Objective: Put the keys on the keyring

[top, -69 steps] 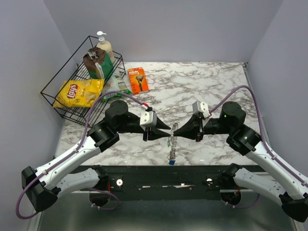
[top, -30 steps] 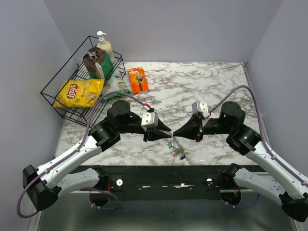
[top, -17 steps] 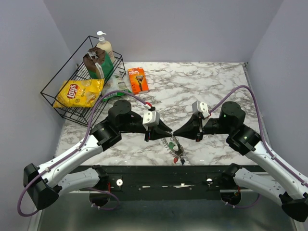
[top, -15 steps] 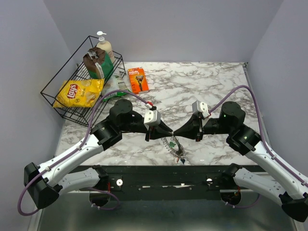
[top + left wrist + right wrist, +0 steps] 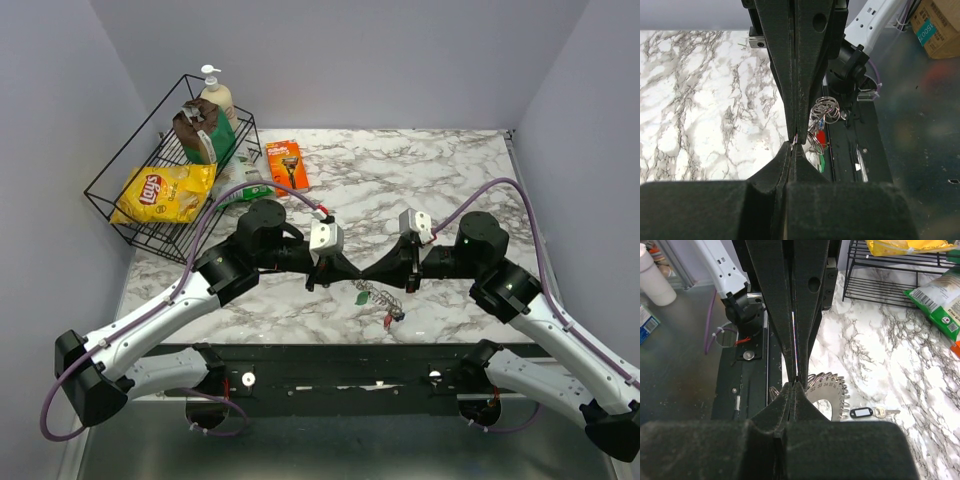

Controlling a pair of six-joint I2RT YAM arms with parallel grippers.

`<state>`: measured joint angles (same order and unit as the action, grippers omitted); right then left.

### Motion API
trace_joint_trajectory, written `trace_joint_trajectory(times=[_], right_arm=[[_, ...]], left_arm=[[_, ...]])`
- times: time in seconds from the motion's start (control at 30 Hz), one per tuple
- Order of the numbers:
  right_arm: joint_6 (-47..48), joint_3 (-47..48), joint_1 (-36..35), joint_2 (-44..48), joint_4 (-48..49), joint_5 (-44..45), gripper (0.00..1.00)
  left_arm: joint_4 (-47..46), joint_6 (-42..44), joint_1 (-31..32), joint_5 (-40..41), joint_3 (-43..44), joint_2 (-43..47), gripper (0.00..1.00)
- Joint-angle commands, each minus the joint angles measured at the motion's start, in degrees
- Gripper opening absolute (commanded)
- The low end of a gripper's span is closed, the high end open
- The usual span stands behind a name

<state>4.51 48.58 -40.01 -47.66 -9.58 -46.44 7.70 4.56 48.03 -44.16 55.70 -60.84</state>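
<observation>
My left gripper (image 5: pixel 354 272) and right gripper (image 5: pixel 369 272) meet tip to tip above the table's front middle, both shut. The keyring (image 5: pixel 377 296), a grey wire coil, hangs just under that meeting point, pinched at its top edge. Keys with a green tag (image 5: pixel 361 297), a red tag (image 5: pixel 386 320) and a blue tag (image 5: pixel 398 316) dangle from it. In the left wrist view the keyring (image 5: pixel 825 107) hangs right of my left gripper (image 5: pixel 794 145). In the right wrist view the keyring (image 5: pixel 834 390) shows a numbered disc behind my right gripper (image 5: pixel 794 385). A silver key with a dark oval tag (image 5: pixel 862 412) lies on the marble.
A black wire basket (image 5: pixel 118 200) stands at the back left with a yellow chips bag (image 5: pixel 160 192), a dark pouch and a soap bottle (image 5: pixel 215 95). An orange razor pack (image 5: pixel 287 165) and a green packet (image 5: pixel 252 183) lie beside it. Walls close in on both sides.
My left gripper stayed at the right gripper's tip and closed there. The keyring with its tags swung and shifted rightward under the tips. The right arm stayed put.
</observation>
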Motion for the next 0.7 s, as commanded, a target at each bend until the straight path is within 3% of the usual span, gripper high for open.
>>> trace_joint_trajectory(times=[0.0,0.33,0.43,0.67], right_arm=[[-0.6,0.1,-0.5,1.3,4.0,-1.8,0.01],[-1.6,0.5,-0.5,-0.1,4.1,-1.1,0.04],[-1.9,0.6,-0.5,-0.6,4.1,-0.1,0.14],[-3.1,0.5,-0.5,0.1,4.3,5.0,0.63]], left_arm=[[2.9,1.1,0.1,3.9,1.6,-1.5,0.0],[-1.5,-1.6,0.3,8.9,-1.1,1.2,0.0],[-4.6,-3.5,0.3,11.2,-3.0,2.4,0.0],[-7.4,-4.4,0.3,14.6,-5.9,3.5,0.0]])
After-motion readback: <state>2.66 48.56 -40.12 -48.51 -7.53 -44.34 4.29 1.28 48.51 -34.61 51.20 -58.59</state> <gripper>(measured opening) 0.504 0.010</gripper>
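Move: Both closed grippers meet tip to tip on the keyring, high over the table's front edge. Its middle hangs about 5 cm below each hand point, some 2 cm back and 4 cm to the right. From the left hand, the green tag is roughly 2 cm back, level sideways and 5 cm down; the red tag is 4 cm back, 5 cm right and 8 cm down. The black-tagged key lies on the table about 13 cm ahead, 7 cm left and 27 cm below. Hand the keyring over: keep the left fingers shut on it and, while both hands ease slightly forward, spread the right fingers to about half open so they let go. As they open, bring the left gripper about 2 cm forward and 1.5 cm down, turning it some 10 degrees counter-clockwise, with the keyring still pinched; keep the right hand close beside it, drifting forward about 1 cm. ##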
